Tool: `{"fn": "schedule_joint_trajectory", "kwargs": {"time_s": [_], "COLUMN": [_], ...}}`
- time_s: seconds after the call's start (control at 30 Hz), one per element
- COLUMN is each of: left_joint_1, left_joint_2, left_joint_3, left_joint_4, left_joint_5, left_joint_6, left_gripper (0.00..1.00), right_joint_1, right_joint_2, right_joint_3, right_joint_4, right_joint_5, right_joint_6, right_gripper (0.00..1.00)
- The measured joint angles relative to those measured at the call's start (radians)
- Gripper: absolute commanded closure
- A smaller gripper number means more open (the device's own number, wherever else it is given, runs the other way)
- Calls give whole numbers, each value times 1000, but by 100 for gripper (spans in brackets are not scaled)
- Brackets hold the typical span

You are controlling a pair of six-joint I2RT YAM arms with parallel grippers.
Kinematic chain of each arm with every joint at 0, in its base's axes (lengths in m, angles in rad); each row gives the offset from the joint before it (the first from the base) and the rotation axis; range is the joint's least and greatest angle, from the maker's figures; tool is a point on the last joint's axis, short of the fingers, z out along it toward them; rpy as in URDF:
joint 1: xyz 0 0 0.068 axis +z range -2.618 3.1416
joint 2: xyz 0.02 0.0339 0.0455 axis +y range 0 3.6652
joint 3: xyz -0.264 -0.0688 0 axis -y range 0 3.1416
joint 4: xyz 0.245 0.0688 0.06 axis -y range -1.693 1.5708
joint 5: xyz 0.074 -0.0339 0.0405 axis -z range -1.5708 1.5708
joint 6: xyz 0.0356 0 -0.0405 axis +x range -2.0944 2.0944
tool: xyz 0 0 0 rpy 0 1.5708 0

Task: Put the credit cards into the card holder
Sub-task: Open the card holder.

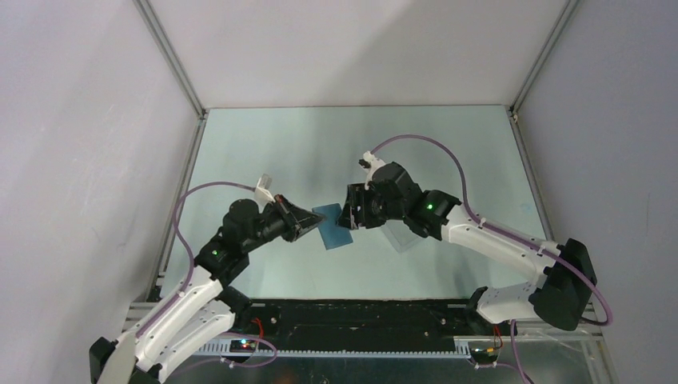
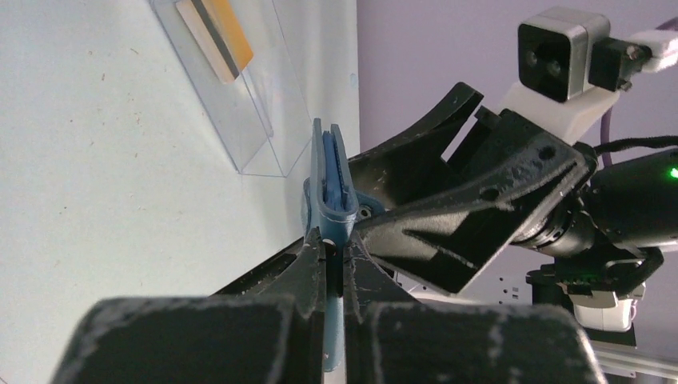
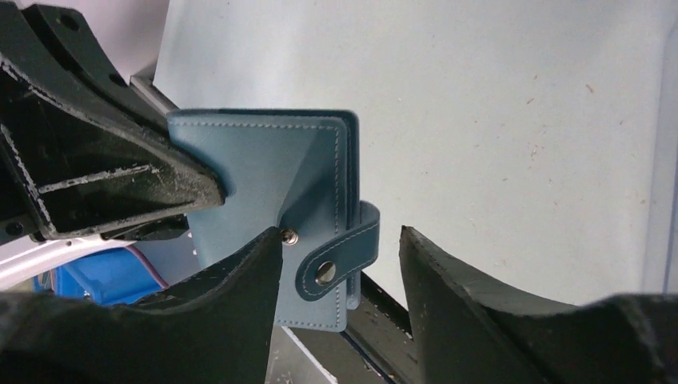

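Observation:
The blue card holder point(image 1: 334, 228) is held off the table between the two arms. My left gripper point(image 1: 314, 222) is shut on its one end; in the left wrist view the card holder point(image 2: 330, 172) stands edge-on above my left gripper point(image 2: 334, 250). My right gripper point(image 3: 340, 234) is open around the other end of the card holder point(image 3: 264, 172). The unsnapped clasp tab point(image 3: 340, 258) hangs loose between its fingers, and the left fingertip point(image 3: 268, 244) sits right by the snap stud. An orange-gold credit card point(image 2: 228, 32) with a dark stripe lies in the clear box point(image 2: 256, 112).
The clear plastic box point(image 1: 400, 238) sits on the table just right of the card holder, under the right arm point(image 1: 432, 210). The table's near edge with a black rail point(image 1: 360, 316) runs below both grippers. Grey walls close off the table on three sides.

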State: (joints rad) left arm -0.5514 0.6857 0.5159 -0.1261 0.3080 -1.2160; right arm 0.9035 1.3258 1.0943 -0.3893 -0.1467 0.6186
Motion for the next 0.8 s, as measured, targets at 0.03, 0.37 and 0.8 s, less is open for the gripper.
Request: {"fn": "schedule_joint_trajectory", "kwargs": {"time_s": [0.03, 0.37, 0.8], "left_joint_1": [0, -2, -3], "left_joint_2": [-2, -39, -56], "left_joint_3": [-2, -15, -39], "left_joint_4": [5, 14, 32], "left_joint_5": [3, 11, 9], "left_joint_6": [0, -12, 2], "left_gripper": [100, 100, 21], "right_joint_1": [-5, -49, -77], "right_joint_2": [0, 0, -38], "right_joint_3": [0, 3, 4], "right_joint_4": [5, 3, -50], "right_joint_5": [-1, -12, -52], "right_joint_6": [2, -5, -32], "right_gripper": [54, 90, 100]}}
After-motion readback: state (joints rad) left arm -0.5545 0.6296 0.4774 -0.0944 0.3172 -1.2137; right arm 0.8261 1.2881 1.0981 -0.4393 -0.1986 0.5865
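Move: My left hand already pinches the card holder near its left side, the holder's middle about 3 cm to the right and 2 cm back. Its loose snap strap is about 7 cm right of that hand, level and straight across. From my open right hand the strap is only about 1 cm ahead and 1 cm right, between the fingers; the holder's middle is 3 cm left, 1 cm back. The credit cards in the clear tray lie roughly 13 cm right, 4 cm ahead and 18 cm below. I ease my right hand about 1.5 cm forward around the strap while its fingers shut, pinching the strap between the tips, then draw it roughly 2 cm to the right, away from the holder, lifting slightly at the last. My left hand stays nearly in place as support and, only at the end, opens its fingers about halfway. ##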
